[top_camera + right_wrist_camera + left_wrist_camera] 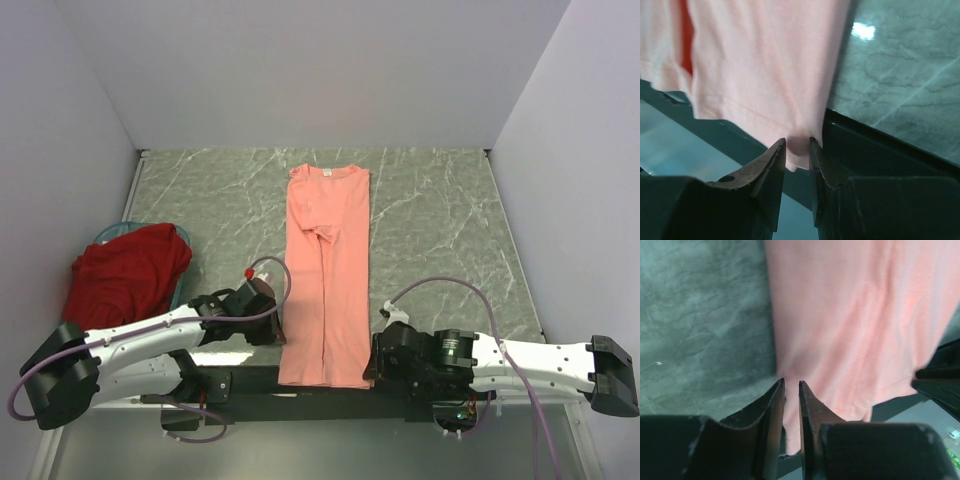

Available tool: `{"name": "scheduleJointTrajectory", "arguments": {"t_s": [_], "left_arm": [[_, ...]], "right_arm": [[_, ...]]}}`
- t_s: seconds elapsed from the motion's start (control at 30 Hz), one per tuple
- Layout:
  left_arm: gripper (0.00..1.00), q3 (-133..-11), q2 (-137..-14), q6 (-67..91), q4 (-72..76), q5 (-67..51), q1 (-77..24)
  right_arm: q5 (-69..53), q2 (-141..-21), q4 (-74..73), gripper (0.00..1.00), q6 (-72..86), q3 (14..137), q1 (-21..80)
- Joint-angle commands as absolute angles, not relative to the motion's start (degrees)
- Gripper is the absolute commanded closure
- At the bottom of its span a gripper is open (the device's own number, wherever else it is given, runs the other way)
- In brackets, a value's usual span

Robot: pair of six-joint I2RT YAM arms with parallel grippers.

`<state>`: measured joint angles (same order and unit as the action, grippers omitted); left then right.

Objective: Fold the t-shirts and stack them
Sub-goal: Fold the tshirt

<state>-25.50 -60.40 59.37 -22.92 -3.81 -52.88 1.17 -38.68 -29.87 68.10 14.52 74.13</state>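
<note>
The salmon-pink t-shirt [327, 270] lies as a long narrow strip down the middle of the table, collar at the far end, hem over the near edge. My left gripper [275, 325] is at its near left edge; in the left wrist view [792, 384] the jaws are nearly closed with pink fabric [850, 320] between them. My right gripper [372, 362] is at the near right hem corner; in the right wrist view [797, 141] its jaws are still part open at the hem [765, 60]. The dark red t-shirt [128, 272] lies crumpled at the left.
A teal round basket [112, 232] sits under the dark red shirt by the left wall. The grey marble table [430, 210] is walled on three sides. A black rail [240, 382] runs along the near edge between the arm bases.
</note>
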Motion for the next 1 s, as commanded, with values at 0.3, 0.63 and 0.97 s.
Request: {"name": "scheduleJointTrajectory", "arguments": {"t_s": [0.3,0.63,0.97], "left_arm": [[0.78,-27.78,-55.11,55.81,-18.82,-15.10,-53.26],[0.78,-20.84,-52.03,63.80,-16.26,-15.91,-62.92],[0.78,-19.69,-55.02,66.27,-18.01,-14.06,-66.62]], "right_arm": [[-0.53,-40.87,-33.92,0.68,66.01,14.94,75.15],[1.40,-37.62,-39.46,0.67,66.62,17.22,75.23],[2.11,-35.95,-39.72,0.64,69.08,17.22,75.15]]}}
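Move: The near-left corner of the t-shirt lies about 9 cm back from the left hand, 1 cm to its right and 2 cm lower. From that hand, the red cloth in the basket is some 12 cm ahead and 32 cm left. The near-right corner of the t-shirt lies right at the right hand's fingertips, about 2 cm back, 1 cm left and 1 cm down. Left hand hops up and back about 9 cm towards the near-left corner; right hand eases 2 cm right, ungripping. ##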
